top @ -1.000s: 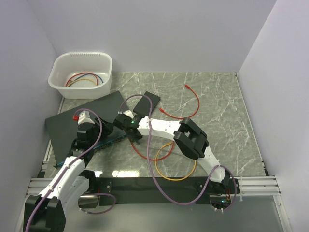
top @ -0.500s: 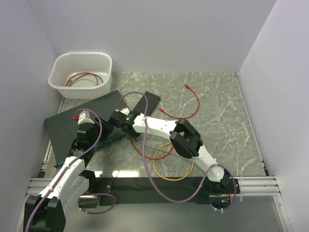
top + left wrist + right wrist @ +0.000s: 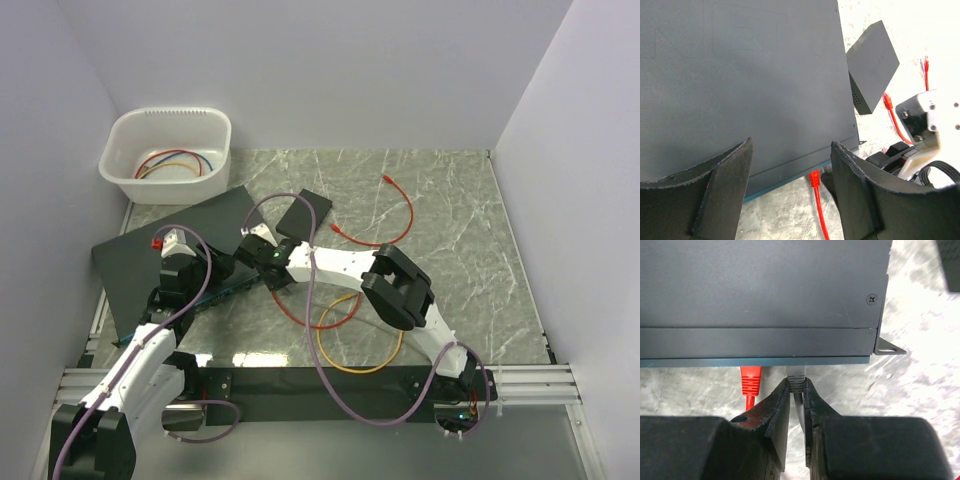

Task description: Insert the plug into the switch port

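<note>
The black slab switch (image 3: 160, 250) lies at the left with its teal front face (image 3: 755, 361) toward me. The red plug (image 3: 750, 380) stands against that face on its red cable, its tip hidden in a switch port; it also shows as the red plug (image 3: 814, 179). Right beside it, my right gripper (image 3: 796, 385) is shut on a grey plug (image 3: 796, 374) that touches the same face. My left gripper (image 3: 790, 150) hangs open over the switch's front edge, holding nothing. The right gripper (image 3: 250, 262) and left gripper (image 3: 212, 272) sit close together.
A small black box (image 3: 300, 212) lies just behind the right wrist. A white basin (image 3: 165, 155) with coiled cables stands at the back left. A loose red cable (image 3: 400, 215) and an orange-yellow cable loop (image 3: 360, 350) lie on the marble table (image 3: 470, 260).
The right arm swung slightly left toward the switch and then came back to about where it was. The left arm has not moved.
</note>
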Robot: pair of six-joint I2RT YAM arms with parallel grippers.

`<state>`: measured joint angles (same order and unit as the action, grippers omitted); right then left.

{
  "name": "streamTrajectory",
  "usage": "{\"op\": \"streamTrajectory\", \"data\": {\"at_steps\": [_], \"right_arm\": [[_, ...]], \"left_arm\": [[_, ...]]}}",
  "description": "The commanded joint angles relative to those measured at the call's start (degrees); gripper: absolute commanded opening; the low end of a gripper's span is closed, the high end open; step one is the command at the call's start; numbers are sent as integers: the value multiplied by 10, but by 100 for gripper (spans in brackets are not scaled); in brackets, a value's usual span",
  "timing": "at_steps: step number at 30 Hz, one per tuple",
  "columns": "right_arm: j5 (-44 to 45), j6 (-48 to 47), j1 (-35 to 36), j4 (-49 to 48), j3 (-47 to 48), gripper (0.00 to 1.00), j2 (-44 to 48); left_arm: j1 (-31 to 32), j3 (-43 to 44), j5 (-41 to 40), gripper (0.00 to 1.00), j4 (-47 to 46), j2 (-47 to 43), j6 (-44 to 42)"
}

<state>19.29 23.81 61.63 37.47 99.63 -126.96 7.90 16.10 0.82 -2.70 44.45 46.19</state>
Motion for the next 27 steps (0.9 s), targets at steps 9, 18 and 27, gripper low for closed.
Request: {"op": "streamTrajectory", "data": {"at_steps": [9, 18, 27], "right_arm": [[74, -49, -31, -188, 76, 2, -6], [52, -46, -30, -202, 17, 54, 22], [-4, -32, -27, -254, -143, 59, 150]], "left_arm": [[-3, 1, 2, 69, -14, 1, -4], [-3, 2, 2, 69, -16, 5, -4], [-3, 3, 2, 69, -17, 7, -4]]}}
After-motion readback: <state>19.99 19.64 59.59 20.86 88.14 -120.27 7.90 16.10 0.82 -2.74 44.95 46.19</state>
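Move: The right hand has the grey plug between nearly shut fingers right at the switch's front edge; the port lies roughly 2 cm ahead of it and 1 cm to its left, at about its own height. The red plug sits about 3 cm left of the hand and 1 cm back, and the small black box some 12 cm ahead and 5 cm right. From the idle left hand the port is about 8 cm right, 1 cm ahead and 7 cm below. Forward by about 1 cm, the right hand first pushes the grey plug towards the port in the switch's front edge, fingers still nearly shut, and pauses there. Then the fingers open wide and let go of the plug while the hand goes on another 1.5 cm forward, swaying left and back, and rises to about 1.5 cm above its starting height, fingertips tilting up and forward some 10 degrees. ##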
